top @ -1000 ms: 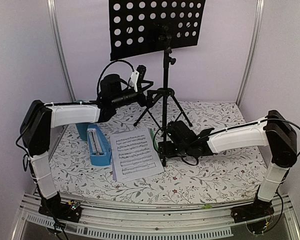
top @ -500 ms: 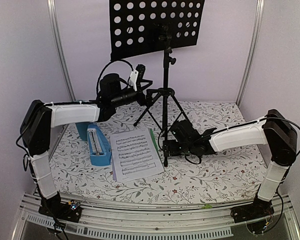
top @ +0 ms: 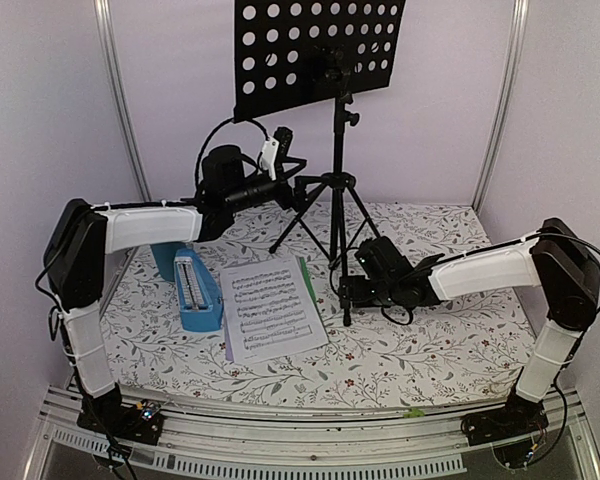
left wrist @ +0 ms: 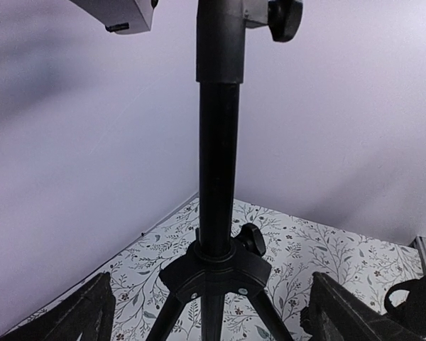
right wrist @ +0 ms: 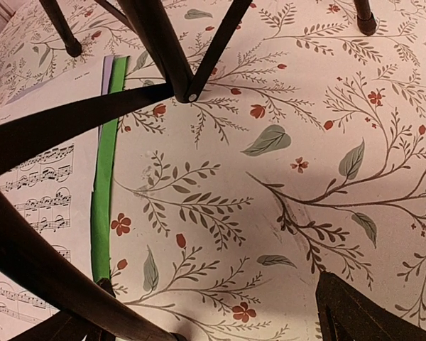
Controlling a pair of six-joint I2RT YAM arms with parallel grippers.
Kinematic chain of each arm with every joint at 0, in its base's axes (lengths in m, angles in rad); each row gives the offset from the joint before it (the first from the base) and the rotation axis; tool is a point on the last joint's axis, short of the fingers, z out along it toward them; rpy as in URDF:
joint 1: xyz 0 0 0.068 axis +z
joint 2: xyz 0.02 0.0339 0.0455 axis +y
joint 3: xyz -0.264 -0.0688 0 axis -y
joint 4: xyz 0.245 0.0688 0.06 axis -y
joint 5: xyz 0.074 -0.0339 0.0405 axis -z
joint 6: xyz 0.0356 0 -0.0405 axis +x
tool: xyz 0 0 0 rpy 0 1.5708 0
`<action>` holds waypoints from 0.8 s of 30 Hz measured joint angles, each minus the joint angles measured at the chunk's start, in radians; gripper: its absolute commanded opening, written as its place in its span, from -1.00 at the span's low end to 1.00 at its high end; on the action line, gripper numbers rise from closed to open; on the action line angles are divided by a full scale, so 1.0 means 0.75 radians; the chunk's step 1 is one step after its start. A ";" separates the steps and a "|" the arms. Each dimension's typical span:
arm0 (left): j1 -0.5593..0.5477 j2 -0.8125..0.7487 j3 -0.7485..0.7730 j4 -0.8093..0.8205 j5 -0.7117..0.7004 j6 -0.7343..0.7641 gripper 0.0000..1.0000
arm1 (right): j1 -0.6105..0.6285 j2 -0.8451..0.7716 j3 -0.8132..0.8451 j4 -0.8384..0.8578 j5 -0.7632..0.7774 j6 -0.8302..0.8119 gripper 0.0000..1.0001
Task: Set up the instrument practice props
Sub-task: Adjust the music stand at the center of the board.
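The black music stand (top: 338, 170) stands at the back of the table, its perforated desk (top: 315, 55) tilted up high. My left gripper (top: 295, 187) is open just above the tripod hub (left wrist: 214, 273). The pole (left wrist: 219, 163) rises between its fingers (left wrist: 78, 312) without touching them. My right gripper (top: 348, 292) is open low at the front leg's foot. That leg (right wrist: 50, 273) crosses beside its left finger, and nothing is held. White sheet music (top: 270, 310) lies flat over a green page (right wrist: 103, 192). The blue metronome (top: 195, 290) lies left of the pages.
A teal cup (top: 163, 260) stands behind the metronome, under my left arm. Purple walls close in the back and both sides. The other tripod legs (top: 290, 228) spread over the floral cloth (top: 430, 340) toward the back.
The stand has shifted to the right, desk and front foot together. My right gripper moved right with the foot. The left arm has barely moved.
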 measured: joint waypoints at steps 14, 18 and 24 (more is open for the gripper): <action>0.001 0.117 0.021 -0.042 -0.027 0.007 0.90 | -0.130 -0.051 -0.079 0.015 -0.020 -0.020 0.98; 0.000 0.130 0.041 -0.062 -0.045 0.007 0.90 | -0.164 -0.066 -0.108 0.021 -0.034 -0.031 0.98; -0.009 0.169 0.093 -0.104 -0.091 0.012 0.90 | -0.221 -0.106 -0.176 0.049 -0.050 -0.033 0.98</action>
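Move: Around the right hand's open fingers stands the music stand's near leg; its foot is about 4 cm back and 5 cm below that hand, straight in line. The centre column rises some 11 cm ahead and 2 cm to its left, and the sheet music's middle lies about 19 cm left and 1 cm back. From the left hand, the tripod hub is roughly 4 cm ahead, 7 cm right and 2 cm lower; the left leg's foot is 8 cm ahead, 10 cm left, far below. Pushing the near leg along with its still-open fingers, the right hand travels about 7 cm to the right and a little forward, away from the sheet music, turning slightly clockwise. The open left hand sinks some 6 cm beside the stand, easing about 3 cm forward and tipping down a little, its fingers coming close to the left leg. ##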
